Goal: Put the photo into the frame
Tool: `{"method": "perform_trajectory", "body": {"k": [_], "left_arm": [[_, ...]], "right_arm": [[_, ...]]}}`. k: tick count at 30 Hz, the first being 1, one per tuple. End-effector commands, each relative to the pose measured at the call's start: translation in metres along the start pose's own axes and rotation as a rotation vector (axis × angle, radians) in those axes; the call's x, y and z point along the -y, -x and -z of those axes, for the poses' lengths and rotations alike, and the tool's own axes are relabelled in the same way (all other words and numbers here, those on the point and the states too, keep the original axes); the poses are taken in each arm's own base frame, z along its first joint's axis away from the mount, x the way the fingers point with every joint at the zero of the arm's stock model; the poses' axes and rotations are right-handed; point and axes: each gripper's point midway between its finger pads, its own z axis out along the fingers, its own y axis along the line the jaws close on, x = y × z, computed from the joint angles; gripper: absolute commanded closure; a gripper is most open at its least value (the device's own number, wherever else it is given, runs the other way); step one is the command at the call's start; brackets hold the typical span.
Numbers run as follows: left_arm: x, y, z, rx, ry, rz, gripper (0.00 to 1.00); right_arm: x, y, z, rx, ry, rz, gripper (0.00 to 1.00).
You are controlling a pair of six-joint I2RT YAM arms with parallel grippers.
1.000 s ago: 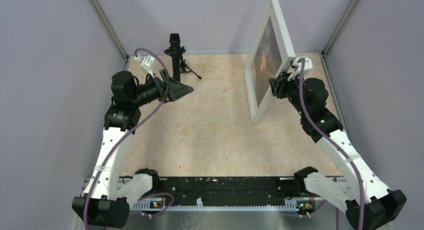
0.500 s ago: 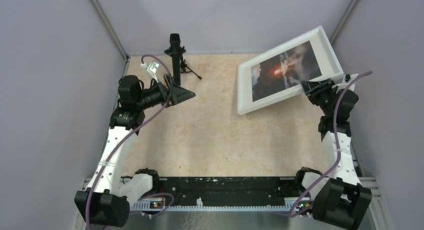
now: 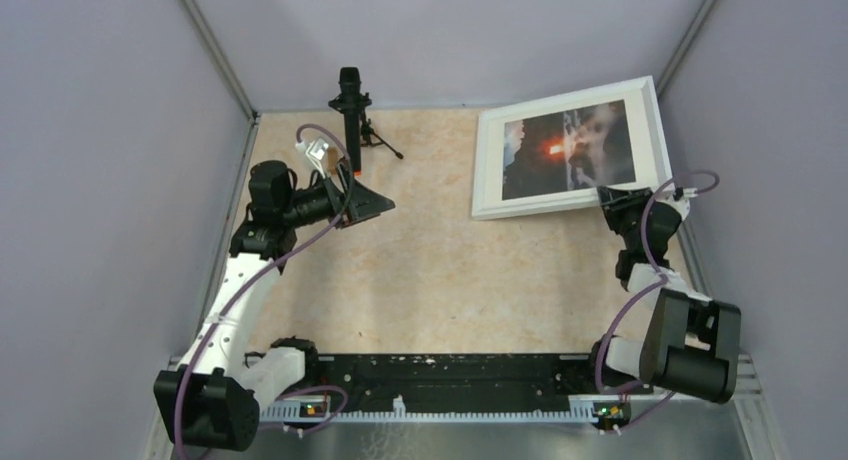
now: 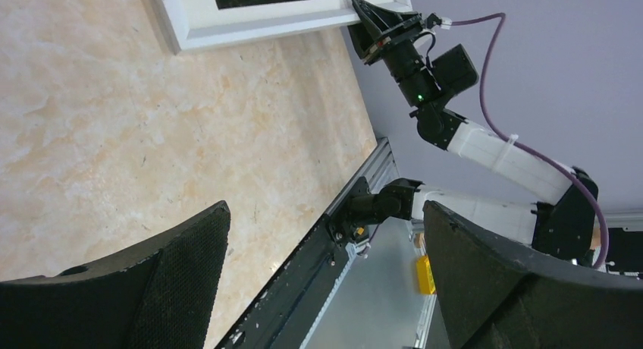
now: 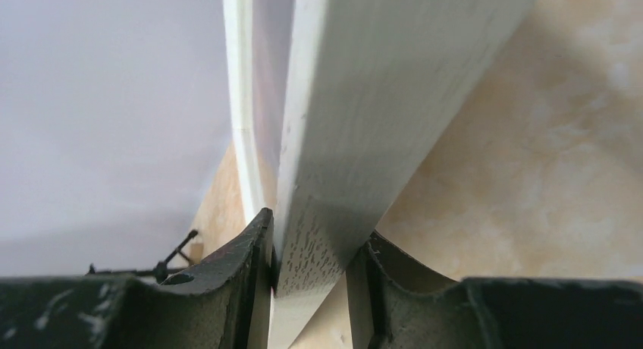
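Note:
The white frame (image 3: 487,170) lies face up at the back right with the photo (image 3: 568,148) inside it, dark with an orange-red glow. My right gripper (image 3: 612,198) is shut on the frame's near right corner. In the right wrist view the white rail (image 5: 356,136) is clamped between the two black fingers (image 5: 243,265) of the gripper (image 5: 311,243). My left gripper (image 3: 375,202) is open and empty at the back left, far from the frame. In its wrist view, between its jaws (image 4: 326,212), bare table (image 4: 265,19) and the black base rail show.
A black microphone on a small tripod (image 3: 350,105) stands at the back left, just behind my left gripper. Grey walls close in both sides and the back. The black base rail (image 3: 450,375) runs along the near edge.
The frame has swung from standing on edge to face up and come down toward the table. The right arm has folded back to the right. The left gripper has shifted slightly right.

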Motion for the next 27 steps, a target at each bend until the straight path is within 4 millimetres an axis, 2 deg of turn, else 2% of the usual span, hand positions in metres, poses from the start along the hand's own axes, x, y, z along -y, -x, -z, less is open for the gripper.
{"method": "perform_trajectory", "body": {"k": [1, 3, 6, 10, 14, 16, 19, 21, 22, 24, 25, 26, 27], "left_arm": [[0.003, -0.003, 0.000, -0.008, -0.038, -0.021, 0.01], [0.001, -0.005, 0.001, -0.011, -0.036, -0.017, 0.01], [0.000, -0.009, 0.001, -0.017, -0.038, -0.009, 0.01], [-0.003, -0.014, 0.002, -0.023, -0.035, -0.004, 0.01], [-0.004, -0.015, 0.002, -0.023, -0.027, -0.013, 0.01], [-0.002, -0.014, 0.003, -0.021, -0.027, -0.021, 0.01], [-0.001, -0.009, 0.005, -0.012, -0.005, -0.057, 0.01], [-0.002, -0.005, 0.006, 0.002, 0.023, -0.092, 0.01], [-0.002, -0.002, 0.007, 0.009, 0.035, -0.113, 0.01], [0.002, 0.004, 0.009, 0.024, 0.050, -0.154, 0.01], [0.004, 0.006, 0.011, 0.028, 0.057, -0.174, 0.01], [0.008, 0.010, 0.012, 0.037, 0.059, -0.199, 0.01], [0.011, 0.014, 0.013, 0.045, 0.064, -0.222, 0.01]], "right_arm": [[0.012, 0.050, -0.022, 0.264, -0.038, 0.090, 1.00], [0.031, 0.039, -0.038, 0.217, -0.076, 0.076, 1.00], [0.038, 0.024, -0.055, 0.146, -0.047, 0.035, 1.00], [0.055, 0.016, -0.061, 0.134, -0.092, 0.000, 0.99], [0.076, 0.013, -0.067, 0.097, -0.153, -0.023, 0.77], [0.085, 0.008, -0.066, 0.049, -0.204, -0.031, 0.62], [0.095, 0.005, -0.055, -0.028, -0.328, 0.021, 0.26], [0.099, 0.010, -0.035, -0.075, -0.441, 0.103, 0.05], [0.098, 0.015, -0.025, -0.095, -0.482, 0.148, 0.02], [0.089, 0.022, -0.006, -0.138, -0.548, 0.222, 0.01], [0.071, 0.025, -0.001, -0.162, -0.546, 0.275, 0.01], [0.064, 0.018, 0.012, -0.207, -0.568, 0.332, 0.01], [0.047, 0.016, 0.021, -0.233, -0.558, 0.404, 0.01]]}}
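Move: My right hand still pinches the frame's near edge, with its left side lower; the frame's middle is about 12 cm ahead and 9 cm left, a little below. The empty table spot for the frame centres roughly 14 cm ahead, 6 cm left and 12 cm down; the table's back edge runs some 30 cm straight ahead, that low too. For my left hand that spot lies about 48 cm right, 20 cm ahead and 26 cm below. With my right hand I keep hold of the frame's near edge and lower it about 10 cm onto the table, easing slightly forward and right as the hand rolls its left side up about 10 degrees. Then I open the fingers wide, let go, and back off upward some 5 cm, a little right and back, fingertips tipping further down. ##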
